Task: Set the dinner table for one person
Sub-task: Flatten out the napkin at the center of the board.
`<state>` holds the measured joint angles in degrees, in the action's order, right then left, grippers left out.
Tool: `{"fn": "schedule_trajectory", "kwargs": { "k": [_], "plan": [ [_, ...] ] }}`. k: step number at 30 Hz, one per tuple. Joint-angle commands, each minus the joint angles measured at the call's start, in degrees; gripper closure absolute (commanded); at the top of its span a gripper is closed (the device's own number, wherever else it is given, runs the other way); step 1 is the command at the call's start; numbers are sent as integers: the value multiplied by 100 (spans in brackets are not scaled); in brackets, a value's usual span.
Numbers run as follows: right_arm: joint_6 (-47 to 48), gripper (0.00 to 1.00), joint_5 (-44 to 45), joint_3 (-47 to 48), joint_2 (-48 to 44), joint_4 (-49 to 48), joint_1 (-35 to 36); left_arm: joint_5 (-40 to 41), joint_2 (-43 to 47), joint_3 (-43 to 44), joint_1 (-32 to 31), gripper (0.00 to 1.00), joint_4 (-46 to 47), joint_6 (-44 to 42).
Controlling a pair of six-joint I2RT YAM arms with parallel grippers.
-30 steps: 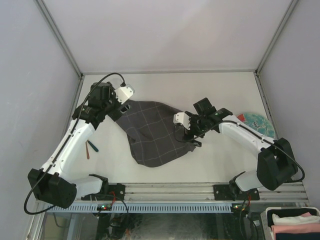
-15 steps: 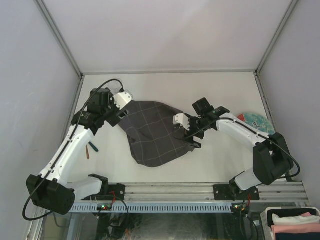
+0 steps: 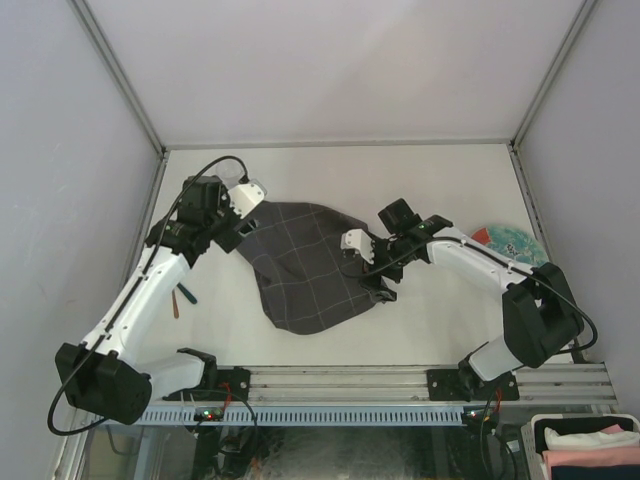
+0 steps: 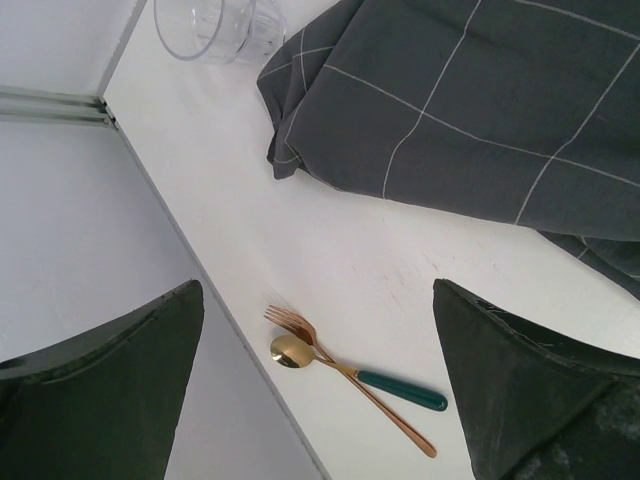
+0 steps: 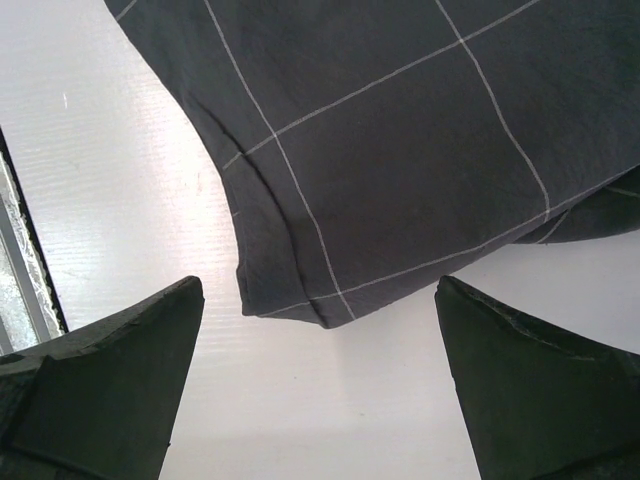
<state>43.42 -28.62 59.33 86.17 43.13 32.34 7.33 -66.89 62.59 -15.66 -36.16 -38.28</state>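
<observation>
The dinner table (image 3: 400,180) is a plain off-white top with grey rails. On it lies a rumpled dark grey checked cloth (image 3: 305,265). My left gripper (image 3: 222,236) hovers open by the cloth's far left corner (image 4: 285,150). Between its fingers (image 4: 130,400) in the left wrist view lie a gold fork (image 4: 300,328) and a gold spoon with a green handle (image 4: 400,388), crossed on the bare top. My right gripper (image 3: 378,278) hangs open at the cloth's right edge, and the right wrist view shows a cloth corner (image 5: 290,300) just ahead of its empty fingers (image 5: 530,380).
A clear glass (image 4: 220,25) stands near the table's far rail, beyond the cloth corner. A patterned plate (image 3: 515,245) sits at the right edge, partly behind the right arm. The cutlery (image 3: 180,297) lies close to the left rail. Folded cloths (image 3: 590,450) sit in a bin off the table's near right corner.
The left gripper has drifted slightly left and nearer along the cloth's corner. The right gripper has shifted a little left over the cloth's right edge. Both stayed open.
</observation>
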Motion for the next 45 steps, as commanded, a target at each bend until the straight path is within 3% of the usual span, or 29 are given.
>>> {"fn": "schedule_trajectory", "kwargs": {
  "k": [1, 17, 33, 38, 40, 42, 45],
  "plan": [
    [-9, 0, -261, 66, -88, 131, 19, -33, 303, -59, 34, 0, 48, 131],
    [-60, 0, 120, -808, -233, -301, 150, -118, 620, -303, 31, 0, -172, 270],
    [176, 9, 269, -464, 223, -533, 118, -27, 948, -460, 28, 0, -278, 177],
    [208, 21, 322, -49, 580, -534, 82, -19, 1054, -507, 29, 0, -315, 177],
    [231, 32, 339, 87, 700, -467, 61, 6, 1062, -531, 25, 0, -306, 204],
    [245, 46, 323, 145, 778, -418, 17, 22, 1076, -581, 32, 0, -288, 202],
    [245, 78, 273, 149, 818, -341, -84, 67, 1112, -632, 30, 0, -261, 138]
  ]
}}
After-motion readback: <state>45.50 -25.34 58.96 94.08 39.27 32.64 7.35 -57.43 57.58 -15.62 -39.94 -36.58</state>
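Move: The napkin's near right corner lies about 5 cm below the open right hand, some 2 cm back of it and hardly to either side. From that same hand the napkin's middle is roughly 15 cm left and 3 cm ahead, its far right corner about 11 cm ahead and 2 cm left, and the plate some 29 cm right and 5 cm ahead. From the left hand the near right corner lies about 35 cm right, 13 cm back and 18 cm lower. The right hand, fingers wide, sinks about 4 cm while drawing back some 4 cm and a little right to get down at the napkin's near right corner, then turns and sweeps forward about 5 cm at that low height and slightly left, closing its fingers until they pinch the corner. Meanwhile the left hand, open and empty, eases back about 4 cm over the table, away from the glass. ##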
